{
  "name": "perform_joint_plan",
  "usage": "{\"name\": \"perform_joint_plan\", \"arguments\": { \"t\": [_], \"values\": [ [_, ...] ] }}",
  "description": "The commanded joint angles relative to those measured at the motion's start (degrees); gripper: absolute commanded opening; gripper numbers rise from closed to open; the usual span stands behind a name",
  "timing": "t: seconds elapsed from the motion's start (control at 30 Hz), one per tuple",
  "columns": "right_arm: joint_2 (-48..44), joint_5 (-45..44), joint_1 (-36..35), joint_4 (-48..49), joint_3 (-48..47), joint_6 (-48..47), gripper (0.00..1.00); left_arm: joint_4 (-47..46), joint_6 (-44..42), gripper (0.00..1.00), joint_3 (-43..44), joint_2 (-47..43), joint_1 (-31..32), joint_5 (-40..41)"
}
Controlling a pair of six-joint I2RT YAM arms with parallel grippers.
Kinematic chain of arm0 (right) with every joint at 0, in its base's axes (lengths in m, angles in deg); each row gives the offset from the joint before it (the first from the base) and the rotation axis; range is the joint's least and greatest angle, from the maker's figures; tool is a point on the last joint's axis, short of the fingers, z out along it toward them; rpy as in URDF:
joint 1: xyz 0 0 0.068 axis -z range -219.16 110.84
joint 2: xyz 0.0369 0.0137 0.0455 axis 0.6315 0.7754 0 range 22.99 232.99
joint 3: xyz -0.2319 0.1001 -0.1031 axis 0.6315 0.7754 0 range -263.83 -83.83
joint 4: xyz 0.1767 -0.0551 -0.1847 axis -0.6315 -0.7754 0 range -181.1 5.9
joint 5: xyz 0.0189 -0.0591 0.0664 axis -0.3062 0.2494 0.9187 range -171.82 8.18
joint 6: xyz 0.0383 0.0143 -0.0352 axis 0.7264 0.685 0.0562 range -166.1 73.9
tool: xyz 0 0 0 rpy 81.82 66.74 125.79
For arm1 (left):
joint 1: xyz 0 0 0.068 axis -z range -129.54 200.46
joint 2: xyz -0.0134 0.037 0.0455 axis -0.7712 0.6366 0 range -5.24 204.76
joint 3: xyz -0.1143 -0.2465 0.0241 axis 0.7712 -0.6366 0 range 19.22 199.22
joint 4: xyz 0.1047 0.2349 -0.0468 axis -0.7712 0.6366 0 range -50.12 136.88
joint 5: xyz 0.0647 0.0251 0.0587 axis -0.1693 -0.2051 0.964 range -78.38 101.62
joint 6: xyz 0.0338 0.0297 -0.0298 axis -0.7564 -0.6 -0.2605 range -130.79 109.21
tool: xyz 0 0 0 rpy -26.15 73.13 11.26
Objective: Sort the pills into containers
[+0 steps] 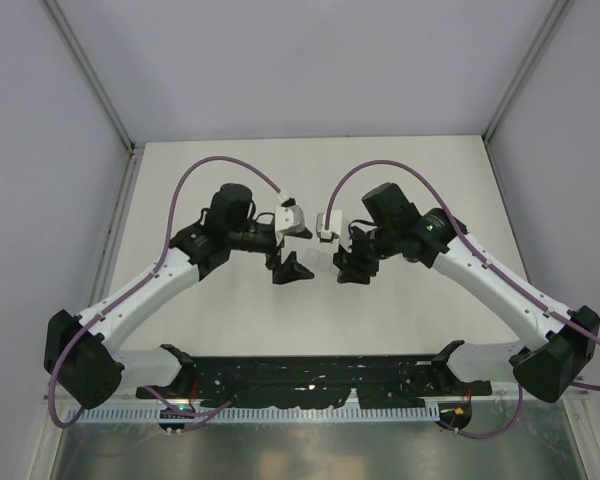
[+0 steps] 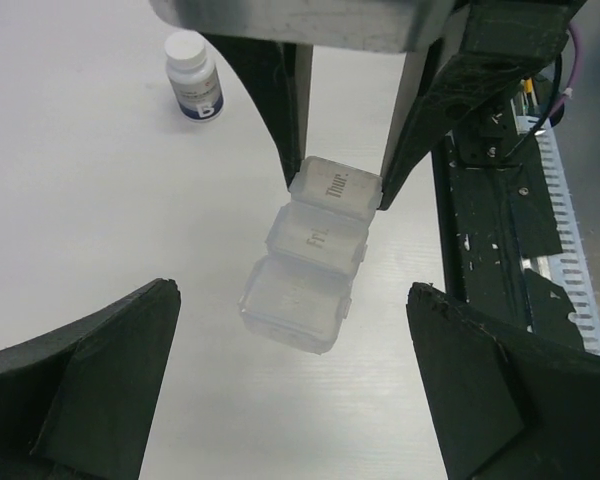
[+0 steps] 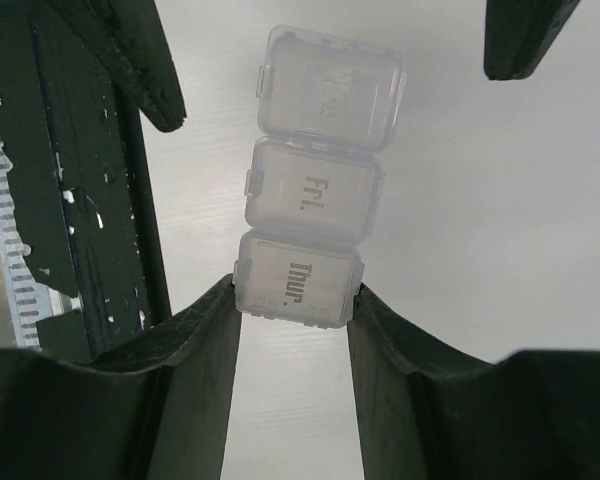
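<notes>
A clear strip of three lidded pill containers (image 3: 315, 190) hangs over the white table, with lids marked "Thur." and "Fri.". My right gripper (image 3: 295, 295) is shut on the "Thur." end, one finger on each side. In the left wrist view the same strip (image 2: 305, 245) points toward my left gripper (image 2: 290, 300), which is open wide. The strip's free end lies between its fingertips (image 2: 130, 340) without touching them. A small bottle (image 2: 193, 88) with a white cap and a "B" label stands upright on the table beyond. No pills show. From above, both grippers meet at the table's middle around the strip (image 1: 320, 262).
A black frame (image 1: 310, 380) runs along the near edge of the table, well away from the grippers (image 2: 490, 240). Grey walls (image 1: 60, 120) close the table in on the left, right and back.
</notes>
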Motion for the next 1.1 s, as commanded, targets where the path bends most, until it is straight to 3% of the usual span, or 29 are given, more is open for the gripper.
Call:
{"name": "perform_joint_plan", "arguments": {
  "t": [0.0, 0.73, 1.07],
  "values": [
    [-1.32, 1.83, -0.31, 0.36, -1.22, -0.74, 0.06, -4.43, -1.98, 1.00, 0.02, -1.35, 0.29, 3.72],
    [-2.11, 1.66, -0.39, 0.97, 0.62, -0.83, 0.06, -12.87, 4.35, 1.00, 0.28, -0.12, 0.03, 17.96],
    [-2.29, 2.01, -0.48, 1.14, 0.80, -0.74, 0.06, -13.66, 4.79, 1.00, 0.63, 2.08, 0.03, 19.81]
  ]
}}
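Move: The lidded end compartment of the pill box lies between the left hand's spread fingers, about 2 cm to the right of its hand point and some 1 cm below; the Fri compartment is roughly 5 cm to the right and the Thur one about 8 cm right and 1 cm back, both 1 or 2 cm lower. From the right hand, which still pinches the Thur compartment, that end compartment is about 6 cm left, 1 cm ahead and 1 cm up. The left hand's finger nearer the base comes against the end compartment's lid, the hand sweeping about 7 cm forward across the box and rising roughly 1 cm, while it swings some 20 degrees counter-clockwise with its fingers kept wide open. The right hand keeps its pinch on the Thur compartment and holds the box nearly still, sinking just under 1 cm. ##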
